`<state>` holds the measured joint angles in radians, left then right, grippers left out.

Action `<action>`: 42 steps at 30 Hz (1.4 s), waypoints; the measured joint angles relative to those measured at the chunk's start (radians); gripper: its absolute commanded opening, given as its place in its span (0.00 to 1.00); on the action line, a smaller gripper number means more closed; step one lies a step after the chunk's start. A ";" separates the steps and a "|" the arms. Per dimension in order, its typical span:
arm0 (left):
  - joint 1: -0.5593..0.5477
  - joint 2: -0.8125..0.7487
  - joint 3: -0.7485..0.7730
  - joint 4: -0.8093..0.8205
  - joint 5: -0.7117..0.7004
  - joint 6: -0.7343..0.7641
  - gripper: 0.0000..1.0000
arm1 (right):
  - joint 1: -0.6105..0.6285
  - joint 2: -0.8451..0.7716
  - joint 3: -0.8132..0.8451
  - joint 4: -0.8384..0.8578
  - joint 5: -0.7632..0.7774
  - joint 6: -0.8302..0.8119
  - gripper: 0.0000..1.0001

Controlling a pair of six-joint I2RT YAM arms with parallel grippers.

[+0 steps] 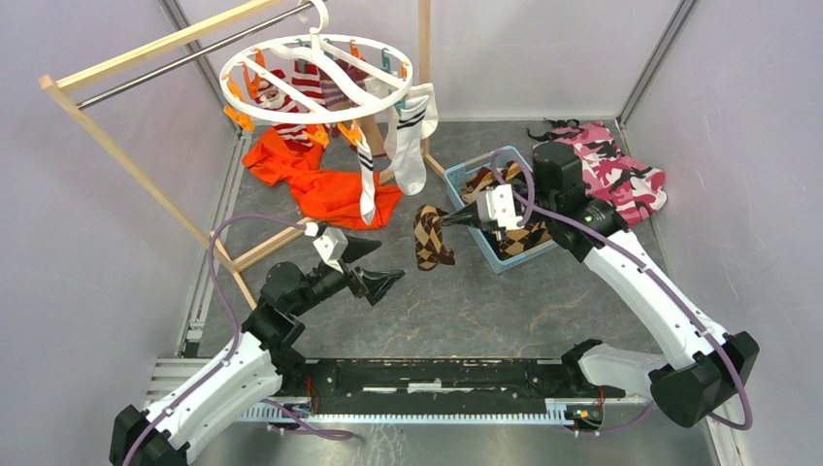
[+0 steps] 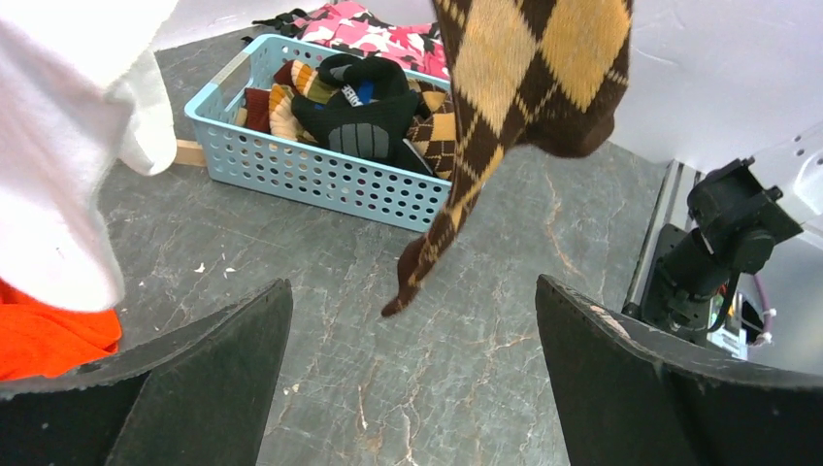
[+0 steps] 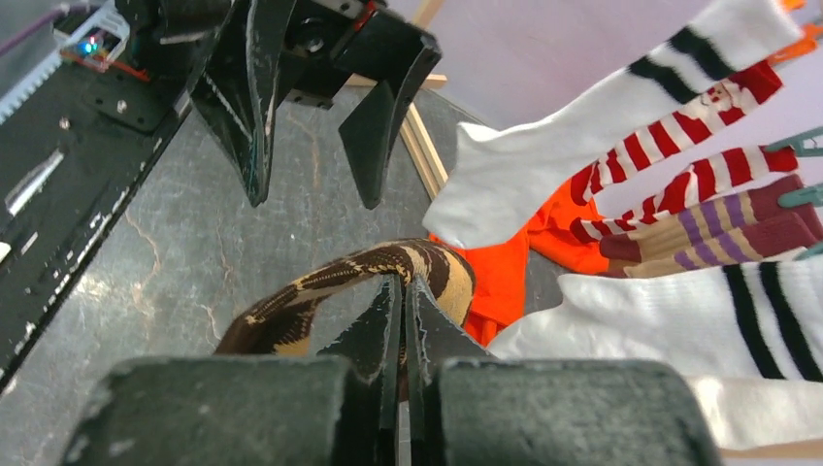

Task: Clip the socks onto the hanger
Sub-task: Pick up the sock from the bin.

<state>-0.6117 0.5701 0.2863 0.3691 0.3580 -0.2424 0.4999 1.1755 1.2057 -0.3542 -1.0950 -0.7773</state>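
Note:
A brown argyle sock (image 1: 430,237) hangs above the floor with my right gripper (image 1: 456,219) shut on its top edge; in the right wrist view the sock (image 3: 388,270) drapes over the closed fingertips. My left gripper (image 1: 378,267) stands wide open just left of the sock, nothing between its fingers (image 2: 209,359); the sock (image 2: 524,87) dangles ahead of it. The white round hanger (image 1: 315,78) hangs from the metal bar at the back left, with red-and-white striped socks (image 1: 296,97) and white black-striped socks (image 1: 408,131) clipped to it.
A light blue basket (image 1: 490,248) with more socks sits behind the right gripper. An orange garment (image 1: 330,189) lies under the hanger, a pink camouflage cloth (image 1: 621,170) at the back right. The wooden rack (image 1: 136,165) stands along the left.

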 measured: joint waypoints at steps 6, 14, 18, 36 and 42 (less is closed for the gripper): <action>0.000 -0.025 -0.009 -0.001 0.019 0.085 1.00 | 0.016 0.018 -0.043 -0.062 -0.003 -0.177 0.03; 0.000 -0.033 -0.038 0.001 0.048 0.165 1.00 | 0.036 0.076 -0.042 -0.090 0.100 -0.261 0.00; 0.000 0.006 -0.045 -0.006 0.069 0.213 1.00 | 0.055 0.113 -0.026 -0.109 0.165 -0.269 0.00; 0.000 0.144 -0.044 -0.032 0.094 0.381 1.00 | 0.218 0.199 0.074 -0.185 0.328 -0.338 0.00; 0.002 0.159 -0.045 -0.014 0.094 0.383 1.00 | 0.259 0.216 0.098 -0.182 0.346 -0.339 0.00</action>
<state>-0.6098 0.7288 0.2417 0.3553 0.4519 0.1402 0.7589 1.3911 1.3033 -0.5358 -0.7490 -1.1164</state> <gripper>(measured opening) 0.994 0.009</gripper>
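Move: The argyle sock hangs from my shut right fingers; its middle lies roughly 8 cm to the right of my open left hand, 1 cm ahead and 5 cm higher. The white striped sock on the hanger is some 8 cm ahead of my left hand, 4 cm left and 14 cm up. From my right hand, the open left gripper it heads for is about 10 cm left, 2 cm back and 11 cm lower. The bin is about 10 cm ahead, 14 cm right and 27 cm below. Keeping the argyle sock pinched, I lower my right hand about 8 cm, easing a little forward and back again, then slide it some 6 cm left towards my open left gripper. Meanwhile my left hand sinks about 7 cm, fingers wide. Both hands tip their fingertips down, 15 to 20 degrees. ##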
